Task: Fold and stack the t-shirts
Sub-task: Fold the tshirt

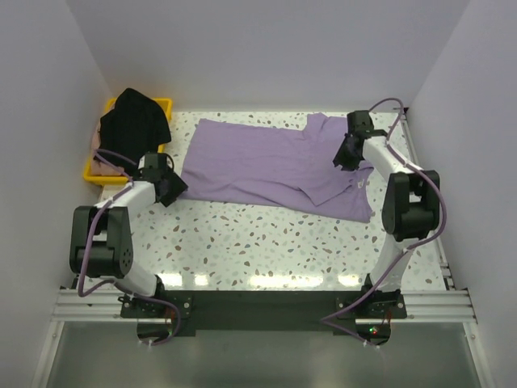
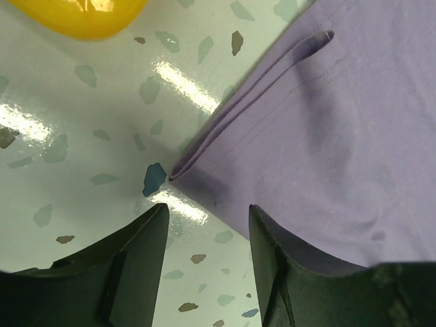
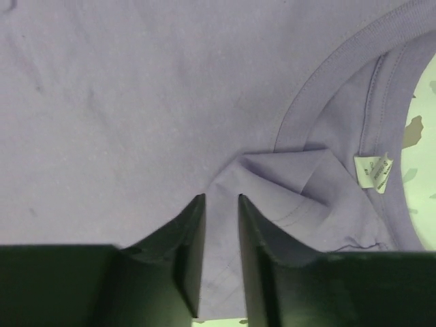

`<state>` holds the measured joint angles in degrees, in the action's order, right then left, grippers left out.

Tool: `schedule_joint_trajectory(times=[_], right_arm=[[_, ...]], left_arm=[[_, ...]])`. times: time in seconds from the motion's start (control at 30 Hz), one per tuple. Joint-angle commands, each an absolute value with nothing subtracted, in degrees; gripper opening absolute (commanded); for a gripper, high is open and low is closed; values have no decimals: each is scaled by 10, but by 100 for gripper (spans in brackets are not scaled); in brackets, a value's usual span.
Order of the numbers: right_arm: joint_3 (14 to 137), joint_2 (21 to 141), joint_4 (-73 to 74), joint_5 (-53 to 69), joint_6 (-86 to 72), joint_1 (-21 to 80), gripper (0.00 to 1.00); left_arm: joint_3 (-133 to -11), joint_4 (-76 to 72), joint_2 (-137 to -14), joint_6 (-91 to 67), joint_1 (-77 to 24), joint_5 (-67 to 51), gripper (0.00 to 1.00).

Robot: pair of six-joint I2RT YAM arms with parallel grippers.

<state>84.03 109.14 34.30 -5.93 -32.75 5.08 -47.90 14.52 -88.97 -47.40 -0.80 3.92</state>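
Note:
The lavender t-shirt (image 1: 266, 166) lies spread across the table, partly folded over itself. Its folded lower-left corner (image 2: 174, 174) sits just ahead of my left gripper (image 2: 208, 208), which stands open with only bare table between its fingers. In the top view that left gripper (image 1: 172, 189) is low beside the shirt's left edge. My right gripper (image 1: 347, 153) hovers over the shirt's collar end. Its jaws (image 3: 220, 197) stand a narrow gap apart, empty above the lavender cloth, with the white neck label (image 3: 372, 170) to the right. The black t-shirt (image 1: 136, 121) is heaped at the far left, and the pale pink one (image 1: 98, 160) peeks out beneath it.
A yellow plastic tray (image 1: 164, 103) at the far left corner holds the black and pink shirts; its rim (image 2: 75, 17) shows in the left wrist view. White walls close in the table on three sides. Speckled tabletop (image 1: 266, 234) lies between the shirt and the arm bases.

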Motion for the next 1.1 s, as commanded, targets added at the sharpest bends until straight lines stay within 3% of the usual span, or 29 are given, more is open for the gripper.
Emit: schedule_joint_trajectory(times=[0.0, 0.13, 0.43, 0.63, 0.87, 1.07], right_arm=[[865, 1073, 359, -50, -323, 42, 32], [808, 1018, 351, -46, -332, 41, 49], [618, 878, 374, -81, -392, 40, 52], [489, 803, 353, -101, -439, 40, 53], [457, 816, 324, -114, -438, 13, 56], [441, 824, 282, -99, -425, -33, 59]], left_arm=[[-481, 126, -901, -483, -10, 47, 55], [-483, 120, -915, -488, -10, 53, 55], [-497, 120, -940, -498, -10, 76, 45], [-508, 119, -961, -499, -10, 81, 32], [-511, 120, -976, -494, -10, 91, 18], [-510, 119, -981, -493, -10, 91, 17]])
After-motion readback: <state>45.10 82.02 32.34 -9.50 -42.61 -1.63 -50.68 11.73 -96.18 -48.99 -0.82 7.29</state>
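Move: Just ahead of the left hand, about 2 cm out, 1 cm left and 3 cm down, lies the shirt's near-left corner; the yellow basket's middle is roughly 16 cm ahead and 15 cm left. The right hand's target, the shirt's near-right corner, lies some 16 cm back, 7 cm right and 6 cm down. From that hand the collar label is about 3 cm back and 5 cm right, the turned-in flap 4 cm back and 4 cm left. Sweeping back over the right side of the shirt by about 17 cm, the right hand opens wider, sinks some 5 cm on the way and finishes by sliding right, stopping open just short of the near-right corner. Meanwhile the left hand dips about 2 cm, eases 2 cm forward and closes, pinching the near-left corner between its fingertips. ##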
